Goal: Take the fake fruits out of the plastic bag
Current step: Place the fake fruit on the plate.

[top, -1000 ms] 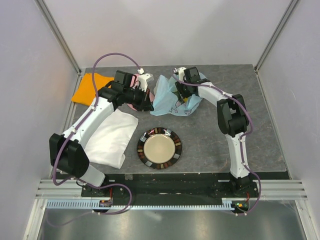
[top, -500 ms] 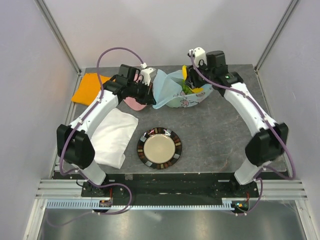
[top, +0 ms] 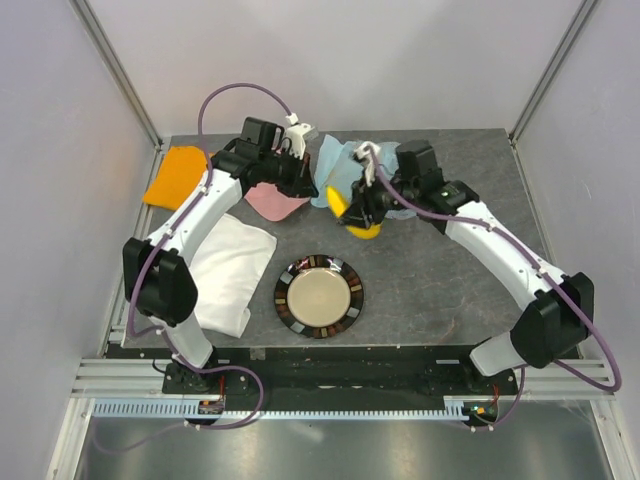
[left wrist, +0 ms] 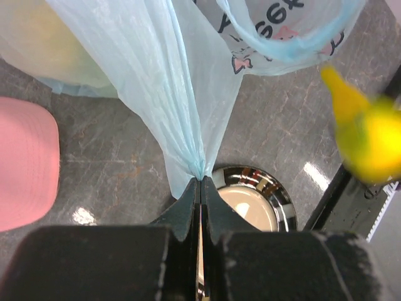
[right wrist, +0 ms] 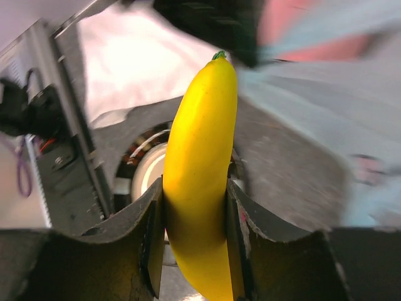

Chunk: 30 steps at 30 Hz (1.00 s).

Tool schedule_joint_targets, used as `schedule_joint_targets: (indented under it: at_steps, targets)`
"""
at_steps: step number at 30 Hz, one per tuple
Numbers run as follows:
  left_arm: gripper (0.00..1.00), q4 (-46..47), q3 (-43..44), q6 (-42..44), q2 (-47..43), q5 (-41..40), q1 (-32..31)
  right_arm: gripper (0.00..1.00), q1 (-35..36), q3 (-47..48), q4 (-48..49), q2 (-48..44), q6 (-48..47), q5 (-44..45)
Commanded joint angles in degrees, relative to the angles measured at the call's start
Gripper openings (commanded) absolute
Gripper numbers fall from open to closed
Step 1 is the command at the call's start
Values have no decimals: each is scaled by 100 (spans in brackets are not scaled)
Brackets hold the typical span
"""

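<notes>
The light-blue plastic bag (top: pixel 333 168) lies at the back of the table, and my left gripper (top: pixel 300 172) is shut on a gathered fold of it. In the left wrist view the film (left wrist: pixel 169 94) fans up from the closed gripper (left wrist: pixel 200 180), and a pale yellow fruit (left wrist: pixel 50 44) shows through it. My right gripper (top: pixel 362 205) is shut on a yellow banana (top: pixel 360 226), held outside the bag, in front of it. In the right wrist view the banana (right wrist: pixel 200 157) stands between the fingers (right wrist: pixel 241 232). Other fruits are not in plain view.
A dark-rimmed plate (top: pixel 349 307) sits in the middle front, also seen under the banana (right wrist: pixel 147 172). A white folded cloth (top: pixel 225 275) lies at the left, an orange cloth (top: pixel 178 175) at the back left, and a pink item (top: pixel 275 202) under the left gripper.
My right gripper has lifted the banana out of the bag and swung it forward, toward the plate. The left gripper kept its hold on the bag, which now lies flatter.
</notes>
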Motion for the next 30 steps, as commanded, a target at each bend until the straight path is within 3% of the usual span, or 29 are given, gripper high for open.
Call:
schedule_joint_targets:
  at_steps: [1, 4, 9, 18, 23, 30]
  targets:
    - [2, 230, 556, -129, 286, 181, 83, 15, 1043, 310, -249, -321, -589, -534]
    - [2, 239, 697, -138, 330, 155, 154, 8, 1282, 563, -511, -68, -984, -594]
    - [1, 239, 803, -209, 286, 172, 487, 8, 1686, 978, -1505, 864, -2039, -639]
    - [2, 283, 672, -411, -100, 260, 734, 9, 2398, 319, -1620, 1410, -3594, 372]
    - [2, 309, 540, -402, -285, 287, 743, 13, 3038, 47, -2051, 1595, -4080, 802]
    - [2, 327, 294, -419, -531, 331, 743, 16, 3277, 160, -2455, 2095, -4238, 1119]
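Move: The plate that my banana is bound for sits about 14 cm back from my right hand, 8 cm to its left and some 23 cm below. The white cloth spreads about 22 cm left of the plate and 7 cm farther out; the bag's body is roughly 17 cm ahead of my right hand, 4 cm to its right and 18 cm down. From my left hand, the plate is some 19 cm back, 1 cm to the right and 21 cm below. Keeping the banana pinched, I swing my right hand back and left away from the bag, then sink it about 18 cm while still drawing back, down over the plate, turning counter-clockwise some 50 degrees and tipping the fingers more steeply down. My left hand, still shut on the bag's edge, carries it forward and left, then lifts about 5 cm and eases slightly back. ##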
